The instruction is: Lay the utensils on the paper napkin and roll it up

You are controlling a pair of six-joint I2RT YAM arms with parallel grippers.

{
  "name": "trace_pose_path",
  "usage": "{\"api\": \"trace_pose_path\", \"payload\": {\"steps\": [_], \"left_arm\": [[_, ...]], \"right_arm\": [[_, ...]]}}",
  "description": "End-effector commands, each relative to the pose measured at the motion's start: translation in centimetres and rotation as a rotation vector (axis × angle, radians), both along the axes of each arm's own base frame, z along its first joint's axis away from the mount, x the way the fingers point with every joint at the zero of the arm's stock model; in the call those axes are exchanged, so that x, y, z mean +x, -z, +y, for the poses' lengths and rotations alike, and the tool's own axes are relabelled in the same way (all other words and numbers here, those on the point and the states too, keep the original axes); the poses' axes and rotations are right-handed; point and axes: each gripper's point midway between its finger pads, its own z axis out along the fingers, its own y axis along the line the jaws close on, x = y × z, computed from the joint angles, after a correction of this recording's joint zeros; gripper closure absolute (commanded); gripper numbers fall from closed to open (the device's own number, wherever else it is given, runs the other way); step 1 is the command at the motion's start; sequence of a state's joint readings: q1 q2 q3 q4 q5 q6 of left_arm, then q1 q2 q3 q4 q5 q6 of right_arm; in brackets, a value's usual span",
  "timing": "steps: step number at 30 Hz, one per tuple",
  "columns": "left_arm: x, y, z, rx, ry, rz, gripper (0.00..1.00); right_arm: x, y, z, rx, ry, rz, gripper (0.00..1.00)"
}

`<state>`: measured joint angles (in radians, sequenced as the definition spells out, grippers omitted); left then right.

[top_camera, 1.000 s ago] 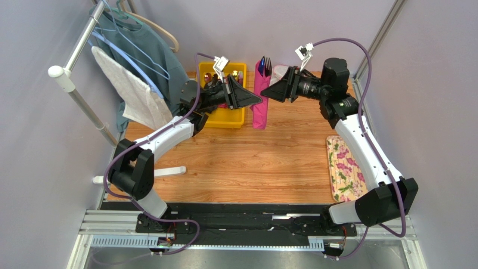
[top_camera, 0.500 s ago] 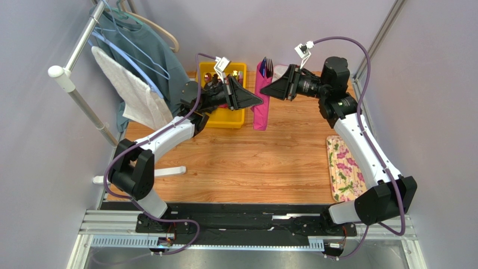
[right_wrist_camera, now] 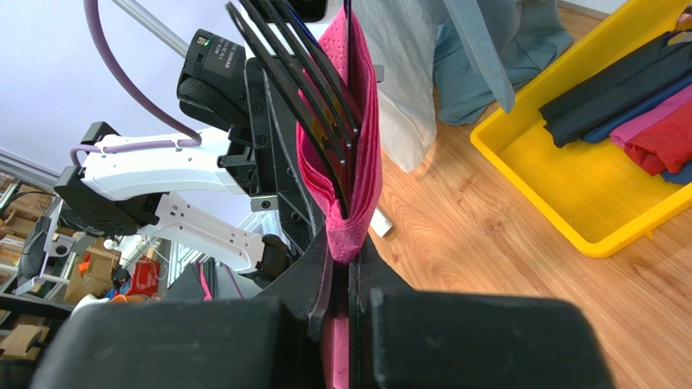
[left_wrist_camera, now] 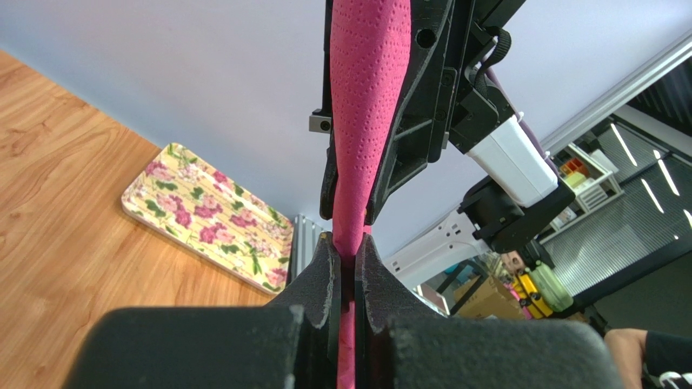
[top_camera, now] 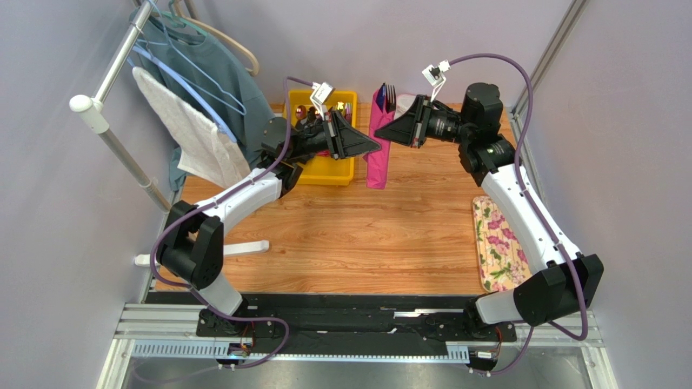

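Observation:
The paper napkin (top_camera: 377, 154) is a magenta roll held upright above the back middle of the table. The dark utensils (top_camera: 385, 96) stick out of its top, fork tines (right_wrist_camera: 313, 89) showing. My left gripper (top_camera: 374, 147) reaches in from the left, its fingers shut on the roll's lower part. My right gripper (top_camera: 384, 134) comes in from the right and is shut on the roll a little higher. In the left wrist view the napkin (left_wrist_camera: 365, 105) rises from between the left gripper's (left_wrist_camera: 347, 243) pads. In the right wrist view the napkin (right_wrist_camera: 359, 194) is pinched in the right gripper (right_wrist_camera: 343, 247).
A yellow bin (top_camera: 325, 176) holding cutlery and folded cloths stands just left of the roll. A rack with a teal shirt (top_camera: 207, 69) and a white cloth (top_camera: 191, 134) fills the back left. A floral-patterned tray (top_camera: 497, 243) lies at the table's right edge.
My right gripper has closed from open onto the napkin roll and edged slightly left. The left gripper has kept its hold without moving.

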<state>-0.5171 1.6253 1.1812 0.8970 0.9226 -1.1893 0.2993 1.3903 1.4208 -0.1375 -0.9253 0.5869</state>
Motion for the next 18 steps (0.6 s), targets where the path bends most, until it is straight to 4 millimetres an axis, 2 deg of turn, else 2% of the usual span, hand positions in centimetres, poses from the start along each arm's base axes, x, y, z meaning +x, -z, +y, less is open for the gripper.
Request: {"api": "trace_pose_path", "payload": {"steps": [1,5,12,18], "left_arm": [[-0.1,-2.4,0.2,-0.045,-0.027,-0.065,0.94],[0.0,-2.2,0.1,-0.041,-0.031,-0.059,0.85],[0.0,-2.2,0.2,-0.04,-0.031,-0.056,0.81],[0.0,-2.1,0.1,-0.037,-0.026,-0.051,0.73]], "right_arm": [[0.1,-2.4,0.0,0.015,0.013,-0.058,1.0],[-0.3,-3.4,0.1,0.035,-0.007,-0.074,1.0],[-0.8,-3.7,0.1,0.045,-0.023,-0.09,1.0],[-0.9,-4.2,0.2,0.059,-0.029,-0.108,1.0]]}}
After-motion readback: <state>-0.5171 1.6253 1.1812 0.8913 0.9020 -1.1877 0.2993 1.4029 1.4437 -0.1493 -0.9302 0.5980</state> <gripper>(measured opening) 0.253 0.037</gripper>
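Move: The rolled napkin with the utensils is already pinched by both grippers high above the table, its fork end pointing forward and up; its middle lies about 2 cm ahead of and 1 cm above the left fingers, and right at the right fingers. From the left hand, the yellow tray is roughly 19 cm ahead, 14 cm left and 35 cm below, and the mesh bag some 27 cm ahead, 12 cm right and 34 cm below. The left gripper stays where it is beside the roll, pointing to the right, and spreads its shut fingers to about a quarter of their full opening, easing its pinch on the lower part of the pink napkin. Just beyond and above it, the right gripper keeps its closed pinch and holds the bundle up almost motionless, with less than 0.5 cm of drift and no real wrist turn. ##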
